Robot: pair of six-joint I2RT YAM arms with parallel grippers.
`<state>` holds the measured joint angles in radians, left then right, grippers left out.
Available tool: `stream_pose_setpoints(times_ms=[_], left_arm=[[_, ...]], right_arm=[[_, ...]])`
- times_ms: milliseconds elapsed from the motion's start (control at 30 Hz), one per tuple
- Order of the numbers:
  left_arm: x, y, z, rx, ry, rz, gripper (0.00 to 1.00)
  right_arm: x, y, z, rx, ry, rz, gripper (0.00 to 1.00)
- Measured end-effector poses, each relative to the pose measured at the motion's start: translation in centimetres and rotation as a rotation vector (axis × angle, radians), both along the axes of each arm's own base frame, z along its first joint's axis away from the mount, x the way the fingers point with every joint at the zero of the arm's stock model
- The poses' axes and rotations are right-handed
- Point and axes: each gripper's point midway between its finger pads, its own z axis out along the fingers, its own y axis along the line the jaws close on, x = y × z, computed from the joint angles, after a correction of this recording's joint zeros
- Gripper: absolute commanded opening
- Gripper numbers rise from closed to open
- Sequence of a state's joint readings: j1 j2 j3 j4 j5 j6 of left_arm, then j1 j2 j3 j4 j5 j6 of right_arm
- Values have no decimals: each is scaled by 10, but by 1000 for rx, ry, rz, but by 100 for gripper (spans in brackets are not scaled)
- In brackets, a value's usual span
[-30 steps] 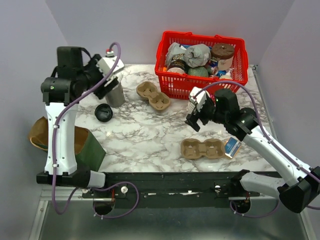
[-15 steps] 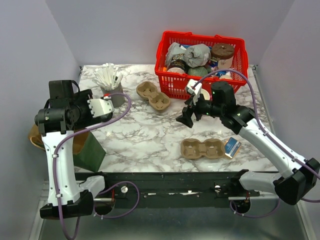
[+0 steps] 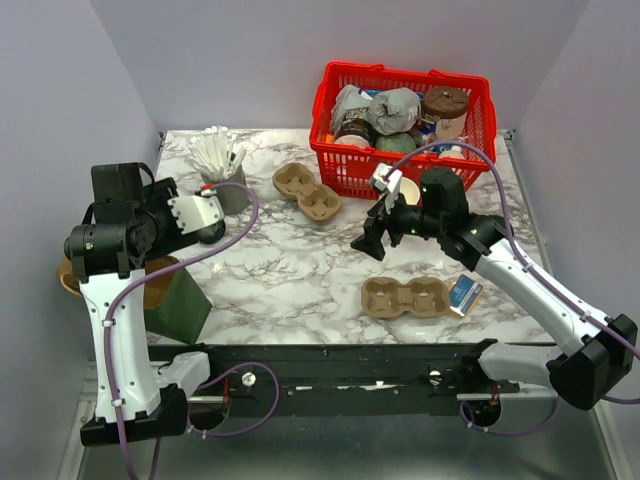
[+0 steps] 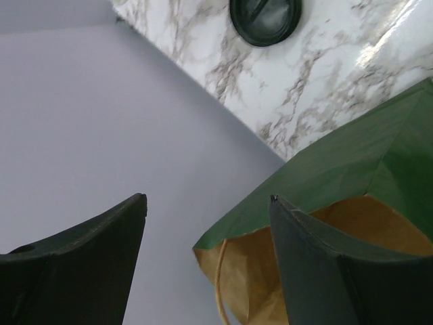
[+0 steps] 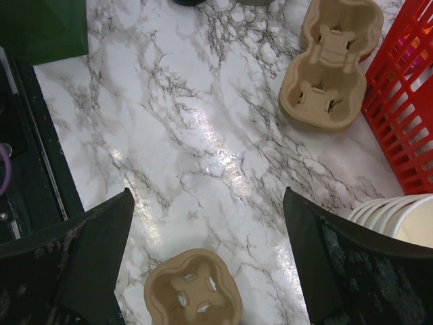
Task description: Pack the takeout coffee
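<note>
Two brown cup carriers lie on the marble table, one near the basket (image 3: 307, 192) (image 5: 331, 64) and one at the front (image 3: 404, 297) (image 5: 191, 288). A stack of white paper cups (image 3: 405, 190) (image 5: 399, 217) stands beside my right gripper. A green paper bag (image 3: 180, 300) (image 4: 352, 162) with a brown inside sits at the table's left edge. My left gripper (image 3: 200, 225) (image 4: 206, 198) hangs open and empty above the bag's mouth. Above the middle of the table, my right gripper (image 3: 370, 240) (image 5: 208, 193) is wide open and holds nothing. A black lid (image 4: 265, 17) lies beyond the bag.
A red basket (image 3: 400, 110) (image 5: 406, 101) full of groceries stands at the back right. A grey holder of white stirrers (image 3: 220, 165) is at the back left. A small blue box (image 3: 463, 293) lies by the front carrier. Purple walls close in both sides.
My left arm has swung from the stirrer holder back to the near left, over the bag. The right gripper has barely moved and is still above the table's middle.
</note>
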<state>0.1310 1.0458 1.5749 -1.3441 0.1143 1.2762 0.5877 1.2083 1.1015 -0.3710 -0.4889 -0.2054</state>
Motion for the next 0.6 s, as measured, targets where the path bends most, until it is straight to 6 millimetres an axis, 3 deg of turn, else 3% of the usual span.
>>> stream_pose_setpoints(times_ms=[167,333,433,600], left_arm=[[1,43,12,30,13,318,85],[18,86,30,37,-27,638,82],[19,99,39,23,-75,780,80],[1,117,35,17,-110,963,82]], right_arm=[[6,8,-7,4,28,9,100],[17,19,-12,1,68,20,100],[24,28,-10,14,88,25,100],[32,37,-3,36,104,27,100]])
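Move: The green paper bag stands below my left hand, its middle about 8 cm to the left, 7 cm back and 20 cm down; the black lids lie some 17 cm ahead and 6 cm right, with the straw holder about 22 cm ahead and 13 cm right. From my right hand the bag is roughly 50 cm left and 9 cm back; the joined carrier is 23 cm ahead and 13 cm left, the cup stack 14 cm ahead and 9 cm right. I sweep my open, empty left hand about 12 cm left, high over the green bag and out above its left side, rising a little while the wrist turns some 55 degrees counter-clockwise; nothing is touched. Meanwhile my right hand, wide open and still pointing left, drifts left and forward about 5 cm over bare table, towards the joined carrier, clearing the cup stack. ##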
